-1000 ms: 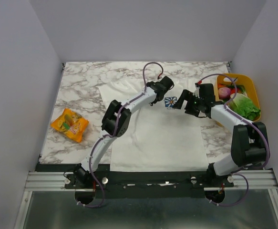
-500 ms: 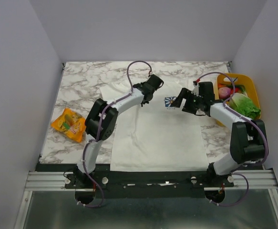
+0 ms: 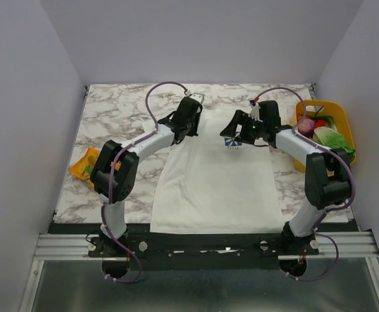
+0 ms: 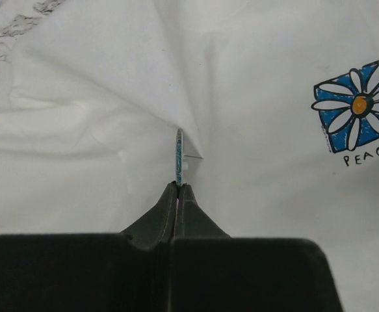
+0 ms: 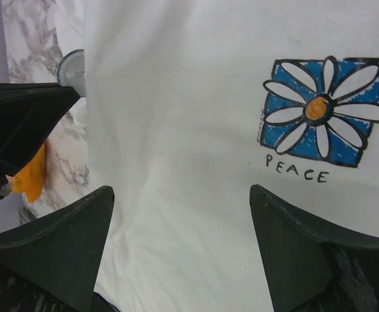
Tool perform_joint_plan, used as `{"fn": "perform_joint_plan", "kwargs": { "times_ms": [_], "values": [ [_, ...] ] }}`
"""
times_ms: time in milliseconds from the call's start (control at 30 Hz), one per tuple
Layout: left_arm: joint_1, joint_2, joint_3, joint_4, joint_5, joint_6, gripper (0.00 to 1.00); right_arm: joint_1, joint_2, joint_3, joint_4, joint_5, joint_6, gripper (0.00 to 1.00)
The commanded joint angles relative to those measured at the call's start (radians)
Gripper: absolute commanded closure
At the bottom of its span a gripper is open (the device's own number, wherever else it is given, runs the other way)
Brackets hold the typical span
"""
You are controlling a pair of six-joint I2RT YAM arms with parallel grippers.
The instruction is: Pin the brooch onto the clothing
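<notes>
The clothing is a white T-shirt (image 3: 215,182) spread flat on the marble table, with a blue flower print (image 3: 233,138) on the chest. My left gripper (image 3: 192,104) hovers over the shirt's far left shoulder area. In the left wrist view it (image 4: 178,185) is shut on the brooch (image 4: 179,156), a thin disc seen edge-on with its pin sticking out to the right. The right wrist view shows the same brooch (image 5: 72,68) as a round greyish disc at the left gripper's tip. My right gripper (image 5: 182,195) is open over the shirt beside the print (image 5: 326,110), with nothing between its fingers.
A yellow basket (image 3: 347,123) with lettuce (image 3: 333,142) and other play food stands at the table's right edge. An orange snack packet (image 3: 85,166) lies on the left, partly behind the left arm's elbow. Grey walls close in three sides.
The left arm has risen and turned with the brooch, still over the shirt's shoulder area. The right gripper has moved left and away, over the print.
</notes>
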Motion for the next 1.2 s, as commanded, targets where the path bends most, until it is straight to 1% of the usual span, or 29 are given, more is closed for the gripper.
{"fn": "perform_joint_plan", "kwargs": {
  "times_ms": [0, 133, 200, 267, 400, 467, 500, 700, 800, 867, 900, 967, 1000, 1167],
  "values": [
    [0.017, -0.052, -0.030, 0.105, 0.118, -0.037, 1.00, 0.035, 0.062, 0.079, 0.018, -0.020, 0.013, 0.07],
    [0.034, -0.076, -0.072, 0.172, 0.169, -0.052, 1.00, 0.055, 0.121, 0.136, 0.030, -0.015, 0.018, 0.08],
    [0.046, -0.095, -0.109, 0.200, 0.212, -0.061, 1.00, 0.055, 0.163, 0.167, 0.044, -0.029, 0.019, 0.12],
    [0.054, -0.110, -0.136, 0.225, 0.224, -0.064, 1.00, 0.057, 0.187, 0.202, 0.064, -0.049, 0.022, 0.15],
    [0.071, -0.128, -0.173, 0.277, 0.280, -0.074, 1.00, 0.074, 0.250, 0.259, 0.120, -0.087, 0.042, 0.26],
    [0.077, -0.138, -0.191, 0.305, 0.318, -0.077, 1.00, 0.091, 0.287, 0.294, 0.127, -0.094, 0.049, 0.27],
    [0.080, -0.139, -0.198, 0.314, 0.326, -0.081, 1.00, 0.097, 0.298, 0.303, 0.137, -0.104, 0.055, 0.29],
    [0.094, -0.147, -0.210, 0.344, 0.385, -0.098, 1.00, 0.131, 0.355, 0.342, 0.169, -0.104, 0.081, 0.31],
    [0.101, -0.155, -0.221, 0.369, 0.411, -0.114, 1.00, 0.135, 0.370, 0.350, 0.171, -0.098, 0.081, 0.35],
    [0.104, -0.159, -0.228, 0.386, 0.421, -0.118, 1.00, 0.134, 0.370, 0.351, 0.173, -0.095, 0.081, 0.36],
    [0.104, -0.161, -0.231, 0.390, 0.427, -0.120, 1.00, 0.135, 0.373, 0.351, 0.173, -0.094, 0.081, 0.38],
    [0.104, -0.162, -0.231, 0.397, 0.431, -0.123, 1.00, 0.135, 0.376, 0.351, 0.177, -0.098, 0.081, 0.38],
    [0.104, -0.164, -0.231, 0.397, 0.436, -0.127, 1.00, 0.137, 0.379, 0.351, 0.180, -0.103, 0.082, 0.41],
    [0.104, -0.158, -0.225, 0.407, 0.464, -0.132, 1.00, 0.146, 0.390, 0.345, 0.194, -0.110, 0.087, 0.41]
  ]
}}
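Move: From the open right hand, the cloth fold at the pin's tip lies about 12 cm left and 3 cm ahead, roughly 1 cm lower; the brooch is 1 to 2 cm left of the fold. The blue printed flower is some 4 cm ahead of the right hand, 3 cm to its right, about 6 cm below. The left hand already pinches the brooch edge-on, with the fold about 2 cm ahead, 2 cm right and 2 cm below. Leftward and forward, about 10 and 6 cm, the right hand slides in towards the brooch, sinking slightly and turning some 10 degrees counter-clockwise while its fingers narrow to a bit over half open, one tip arriving right beside the fold. The left keeps its pinch on the brooch, rises about 3 cm and rolls some 20 degrees, its left side dropping, with the pin still in the fold. ##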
